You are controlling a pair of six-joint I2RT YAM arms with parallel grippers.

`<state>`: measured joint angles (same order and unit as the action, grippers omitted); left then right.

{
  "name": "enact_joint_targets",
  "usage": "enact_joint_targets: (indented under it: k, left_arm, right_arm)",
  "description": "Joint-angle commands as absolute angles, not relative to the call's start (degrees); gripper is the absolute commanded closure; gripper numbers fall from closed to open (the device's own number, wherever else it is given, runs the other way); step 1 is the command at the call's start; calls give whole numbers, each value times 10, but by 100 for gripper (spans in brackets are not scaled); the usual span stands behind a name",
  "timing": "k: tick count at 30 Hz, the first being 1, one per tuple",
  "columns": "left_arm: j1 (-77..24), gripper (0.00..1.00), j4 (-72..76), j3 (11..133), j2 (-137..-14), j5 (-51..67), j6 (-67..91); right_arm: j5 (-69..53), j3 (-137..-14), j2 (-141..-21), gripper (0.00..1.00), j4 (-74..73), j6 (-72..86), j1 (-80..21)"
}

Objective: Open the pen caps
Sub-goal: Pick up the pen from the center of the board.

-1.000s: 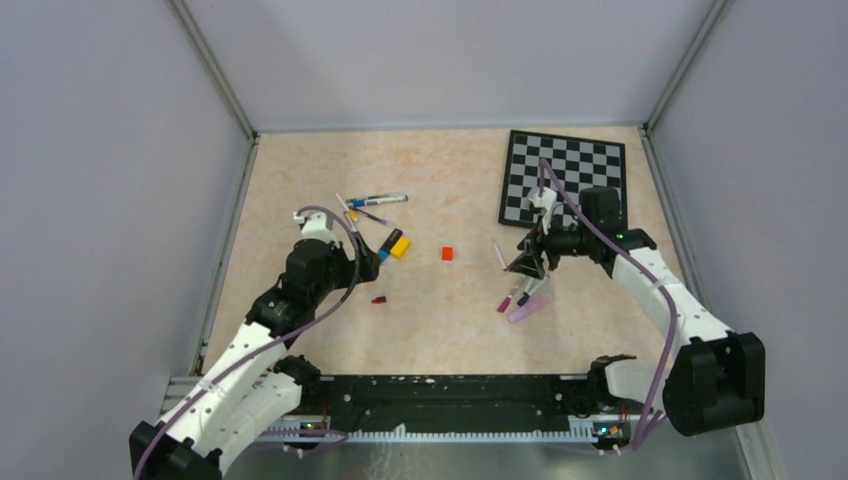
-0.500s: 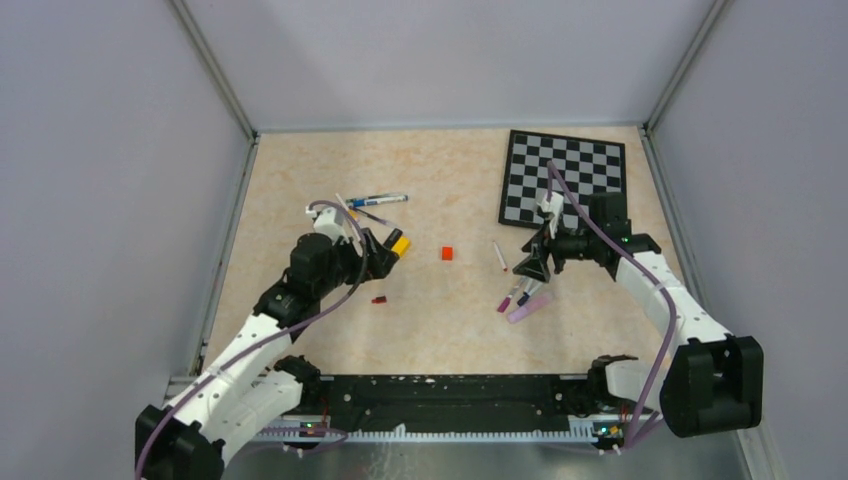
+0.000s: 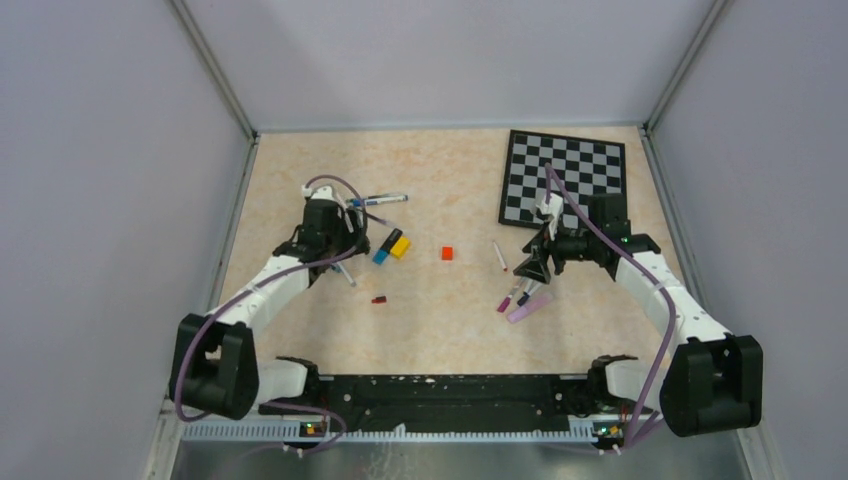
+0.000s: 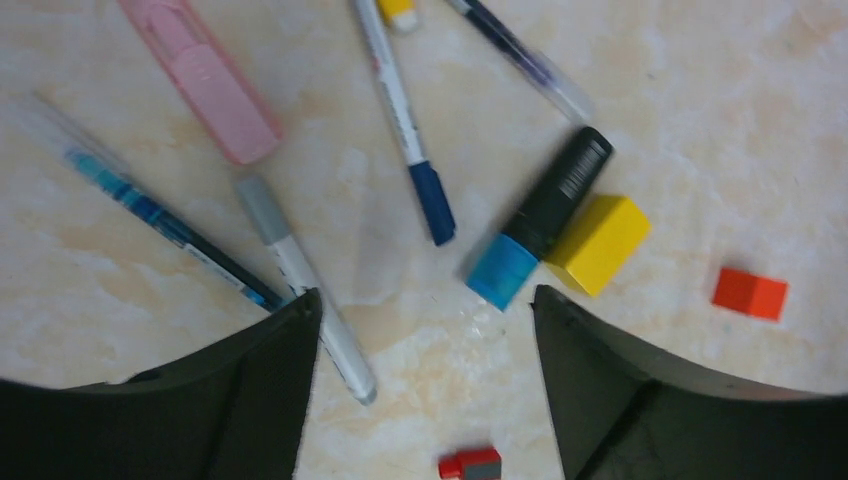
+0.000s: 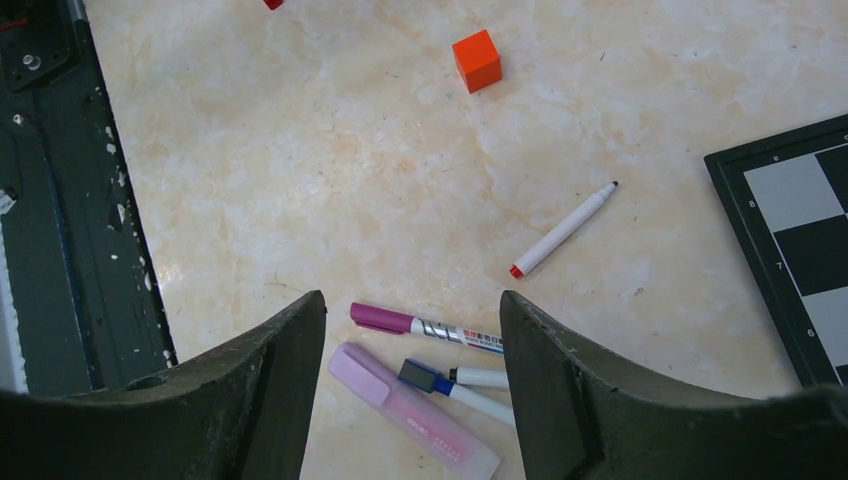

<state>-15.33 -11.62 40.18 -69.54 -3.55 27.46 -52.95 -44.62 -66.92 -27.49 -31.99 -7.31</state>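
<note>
My left gripper (image 4: 425,295) (image 3: 350,258) hangs open over a cluster of pens. Nothing is between its fingers. A white pen with a grey cap (image 4: 262,208) lies against the left finger. Ahead lie a blue-capped pen (image 4: 400,110), a black marker with a cyan cap (image 4: 500,270), a pink highlighter (image 4: 205,80) and a thin blue pen (image 4: 150,210). A loose small red cap (image 4: 470,464) lies below the fingers. My right gripper (image 5: 412,297) (image 3: 530,270) is open above a purple-capped marker (image 5: 430,327), a lilac highlighter (image 5: 410,405) and a blue-capped pen (image 5: 450,385). An uncapped white pen (image 5: 562,230) lies beyond.
A yellow block (image 4: 598,243) touches the black marker, and an orange-red cube (image 3: 447,253) sits mid-table. The chessboard (image 3: 565,180) lies at the back right. A black rail (image 5: 60,200) runs along the near edge. Grey walls enclose the table.
The left arm has stretched out and its gripper has moved forward and down, over the pens beside the black marker, jaws slightly narrower. The right gripper has barely moved.
</note>
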Motion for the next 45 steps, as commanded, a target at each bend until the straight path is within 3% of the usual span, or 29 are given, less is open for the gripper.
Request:
enact_joint_targets:
  k: [1,5,36,45]
  left_arm:
    - [-122,28,-145,464,-768,-105,286]
    - [-116,42,-202,521,-829,-160,318]
    - [-55,44,-263,523,-874,-188,414]
    - [-41,54,-276,533,-905,-178,419]
  right_arm:
    - [-528,-444,-664,37,-252,-332,-69]
    - [-526,-445,-669,37,-250,-332,-69]
    - [-518,-446,-684,37,-249,-334,-69]
    - [-516,-446,-685,37,-249,-335,-69]
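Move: The blue gel pen lies about 12 cm to my left hand's left, 2 cm ahead and some 8 cm below. Between us, nearer me, is the white marker with the grey cap, about 6 cm left and 3 cm back. The pink highlighter is 9 cm ahead and 10 cm left; the blue-capped marker 9 cm ahead and 2 cm left. From my right hand the blue gel pen is roughly 58 cm left and 7 cm ahead. I swing my left hand about 10 cm left and sink it some 7 cm to the blue gel pen. I go forward-left and down first, then ease back while sinking, slide left past the white marker's grey cap with a slight lift, and dip again. My wrist turns about 30 degrees counter-clockwise and tips further down, while my fingers narrow from nearly wide to half open, ending either side of the pen's dark barrel without gripping it. ##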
